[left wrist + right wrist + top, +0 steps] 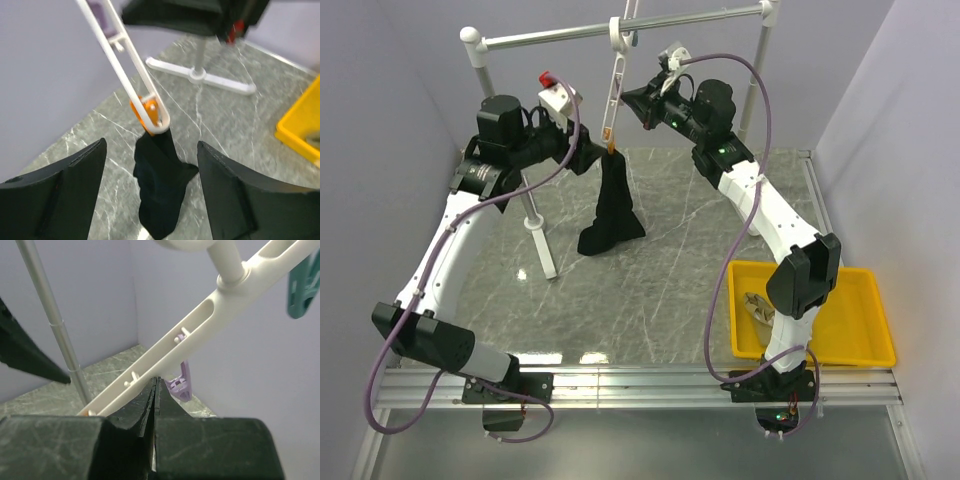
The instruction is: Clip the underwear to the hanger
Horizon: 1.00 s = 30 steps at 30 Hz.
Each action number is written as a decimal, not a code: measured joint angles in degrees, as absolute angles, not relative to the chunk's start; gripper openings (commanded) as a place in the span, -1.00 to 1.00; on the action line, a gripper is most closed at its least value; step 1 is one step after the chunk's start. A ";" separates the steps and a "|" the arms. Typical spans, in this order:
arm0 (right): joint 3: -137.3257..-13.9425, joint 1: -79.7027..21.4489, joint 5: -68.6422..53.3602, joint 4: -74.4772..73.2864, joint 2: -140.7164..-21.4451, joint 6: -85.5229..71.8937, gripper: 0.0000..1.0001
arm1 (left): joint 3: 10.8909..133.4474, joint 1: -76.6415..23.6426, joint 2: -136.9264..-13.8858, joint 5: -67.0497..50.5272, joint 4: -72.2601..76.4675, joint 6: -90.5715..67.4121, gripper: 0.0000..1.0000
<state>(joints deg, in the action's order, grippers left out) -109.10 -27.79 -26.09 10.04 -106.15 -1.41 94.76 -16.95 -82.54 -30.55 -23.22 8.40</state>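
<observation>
The white hanger (616, 80) hangs by its hook from the rail and tilts steeply down to the left. An orange clip (610, 135) at its low end holds the black underwear (612, 205), whose bottom hangs free above the table. My left gripper (592, 158) is open and empty just left of the clip. In the left wrist view the clip (142, 107), the hanger (120, 55) and the underwear (160, 185) lie beyond the gap of the left gripper (151, 147). My right gripper (638, 103) is shut; in its wrist view the tips of the right gripper (155, 382) sit at the lower edge of the hanger (200, 325).
The white rail frame (620, 28) spans the back, with a post (530, 200) and a foot (200, 75) on the marble table. A yellow tray (860, 340) at the front right holds a beige garment (757, 308). A purple clip (181, 382) hangs from the hanger, and a teal clip (300, 285) shows beside its hook.
</observation>
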 measured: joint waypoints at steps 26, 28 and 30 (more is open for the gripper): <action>-108.53 -27.99 -27.53 9.63 -106.15 -0.89 -0.25 | 110.30 -21.89 -96.23 -15.00 -24.29 1.89 -0.30; -108.53 -27.83 -27.88 9.23 -106.15 1.34 -0.05 | 110.39 -21.85 -96.23 -14.98 -24.77 1.85 -0.43; -108.53 -27.64 -28.36 8.27 -106.04 4.54 -0.01 | 110.39 -21.69 -96.23 -15.18 -25.02 1.96 -0.52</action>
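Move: The hanger's near end, with the orange clip, lies about 4 cm ahead of the left hand and 3 cm to its right, roughly level. The black underwear hangs beneath it, its middle some 13 cm below the hand. The right fingertips are about 10 cm ahead of the left hand, 6 cm right and 4 cm higher. From the right hand the hanger's end is 6 cm back, 3 cm left and 4 cm lower; the purple clip is about 2 cm ahead and 1 cm left, a touch below. The hanger's rail, just beyond its orange-clip end, is what the left hand goes for: with fingers open it rises about 3 cm while easing right, then reaches forward and sinks back, about 6 cm forward in all, turning some 10 degrees counter-clockwise, and closes its fingers from both sides of the rail. Near the purple clip the right hand almost stays put, then opens its shut fingers about halfway. ##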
